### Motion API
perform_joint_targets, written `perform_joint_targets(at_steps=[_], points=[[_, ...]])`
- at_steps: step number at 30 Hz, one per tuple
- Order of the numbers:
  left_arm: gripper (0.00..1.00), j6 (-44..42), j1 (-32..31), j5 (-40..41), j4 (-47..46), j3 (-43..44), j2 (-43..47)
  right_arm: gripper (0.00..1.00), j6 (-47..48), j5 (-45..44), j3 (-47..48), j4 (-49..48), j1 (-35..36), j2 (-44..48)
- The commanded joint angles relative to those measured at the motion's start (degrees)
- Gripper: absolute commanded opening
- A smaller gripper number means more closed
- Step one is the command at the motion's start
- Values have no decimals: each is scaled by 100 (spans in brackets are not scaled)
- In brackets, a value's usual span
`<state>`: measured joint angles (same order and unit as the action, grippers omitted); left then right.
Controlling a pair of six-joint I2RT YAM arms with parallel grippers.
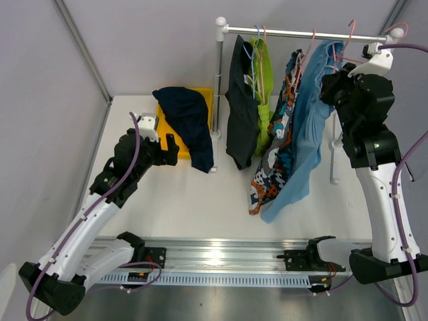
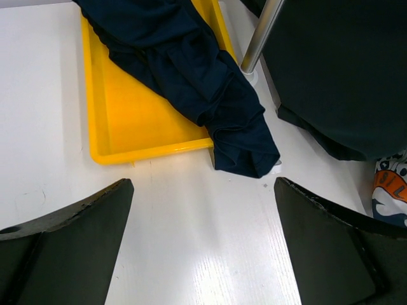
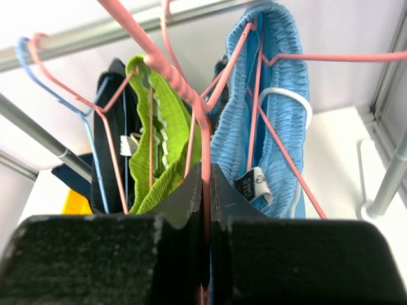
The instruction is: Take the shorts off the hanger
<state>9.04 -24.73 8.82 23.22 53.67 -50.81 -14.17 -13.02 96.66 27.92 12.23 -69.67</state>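
Four pairs of shorts hang on wire hangers from the rail (image 1: 301,33): charcoal-black (image 1: 241,100), lime green (image 1: 264,73), patterned (image 1: 277,147) and light blue (image 1: 307,120). The navy shorts (image 1: 187,124) lie over the yellow tray (image 1: 164,130). My right gripper (image 3: 205,166) is up by the rail's right end. It is shut on a pink hanger wire (image 3: 191,108) at the right side of the light blue shorts (image 3: 235,127). My left gripper (image 2: 203,184) is open over bare table just in front of the navy shorts (image 2: 191,76), with nothing between its fingers.
The rack's left pole (image 2: 261,38) stands by the tray's right corner (image 2: 127,121); the right pole (image 3: 388,178) is beside my right arm. A blue hanger (image 3: 89,121) carries the charcoal-black shorts (image 3: 108,140). Grey walls close in the table on the left and at the back.
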Motion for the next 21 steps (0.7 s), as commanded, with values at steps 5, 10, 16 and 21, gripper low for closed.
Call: perform_joint_targets(at_steps=[5, 10, 16, 21], points=[[99, 10, -5, 234, -134, -32, 27, 0, 73, 247, -182, -789, -1, 67], [99, 28, -5, 208, -125, -14, 18, 0, -147, 282, -990, -929, 8, 269], [99, 37, -14, 199, -116, -23, 27, 0, -226, 273, -1615, -1043, 7, 314], [99, 10, -14, 225, -116, -15, 9, 0, -401, 274, -1808, -903, 8, 489]])
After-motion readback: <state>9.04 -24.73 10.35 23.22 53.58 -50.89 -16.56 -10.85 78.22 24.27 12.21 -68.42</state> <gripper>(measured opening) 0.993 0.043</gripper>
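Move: The right hand holds the blue shorts' hanger, already off the rail, with clear space some 12 cm below and 2 cm ahead, 1 cm left. The rail is about 11 cm straight ahead, near hand height. The patterned shorts hang about 9 cm ahead, 13 cm left, middle 25 cm lower. From the left hand, the blue shorts hang roughly 45 cm right, 6 cm ahead. The right hand, still pinching the hanger, lowers it about 12 cm below the rail, tipping down some 15 degrees. ##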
